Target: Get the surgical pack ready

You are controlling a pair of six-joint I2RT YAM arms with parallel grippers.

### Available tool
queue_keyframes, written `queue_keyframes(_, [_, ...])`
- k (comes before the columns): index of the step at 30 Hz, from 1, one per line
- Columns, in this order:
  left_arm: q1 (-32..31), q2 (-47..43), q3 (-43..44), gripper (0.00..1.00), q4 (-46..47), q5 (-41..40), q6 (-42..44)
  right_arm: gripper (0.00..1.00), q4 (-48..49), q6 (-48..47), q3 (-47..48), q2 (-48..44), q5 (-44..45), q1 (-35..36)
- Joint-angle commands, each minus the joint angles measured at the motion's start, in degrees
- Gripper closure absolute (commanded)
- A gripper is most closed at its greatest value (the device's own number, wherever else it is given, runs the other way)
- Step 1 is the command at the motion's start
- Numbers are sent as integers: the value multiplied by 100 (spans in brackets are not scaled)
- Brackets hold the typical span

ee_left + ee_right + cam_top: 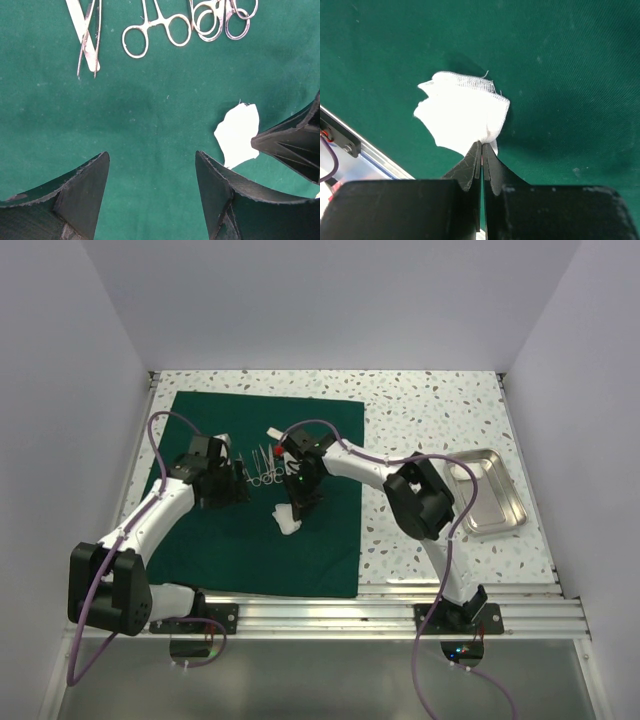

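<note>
The surgical pack is a dark green cloth (200,550) spread flat as a broad sheet on the left of the table. It fills the left wrist view (150,110) and the right wrist view (560,60). My right gripper (297,505) (482,145) is shut on a corner of a white gauze square (462,112) (287,522) over the cloth's middle. The gauze also shows in the left wrist view (238,132). My left gripper (230,488) (152,157) is open and empty just above the cloth, left of the gauze.
Several steel ring-handled instruments (262,465) (155,30) and tweezers (87,35) lie in a row on the cloth beyond both grippers. More white gauze (272,432) lies behind them. A shiny steel tray (500,525) sits at the right. The aluminium rail (380,612) runs along the near edge.
</note>
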Motion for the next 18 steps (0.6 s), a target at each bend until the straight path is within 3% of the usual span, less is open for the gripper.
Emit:
queue_keyframes(1, [72, -74, -6, 27, 103, 95, 45, 100, -77, -148, 352, -13, 207, 6])
queue_keyframes(5, [90, -57, -23, 27, 129, 130, 63, 100, -376, -315, 668, 128, 225, -3])
queue_keyframes(13, [134, -30, -58, 27, 164, 174, 72, 75, -535, -316, 661, -30, 146, -3])
queue_keyframes(18, [151, -30, -94, 27, 199, 253, 72, 70, -613, -316, 617, 14, 58, 6])
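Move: The two overlapping gauze pieces lie on the green cloth with their middle about 3 cm left of the right fingertips, level with them fore and aft and some 1 cm lower; the shut tips still pinch the upper piece's near corner. From the right hand, the scissors are roughly 11 cm ahead and 6 cm left, and the clamp about 9 cm ahead and 11 cm left. From the left hand, the gauze is roughly 11 cm right, level fore and aft and 7 cm below. The upper gauze, still pinched by its corner, is first drawn up and forward, slightly left, as the shut right fingers travel roughly 2.5 cm. There the rise stops and the fingers part to about a third open, letting the corner go while the hand eases back and right by under 1 cm, staying low over the gauze edge. ##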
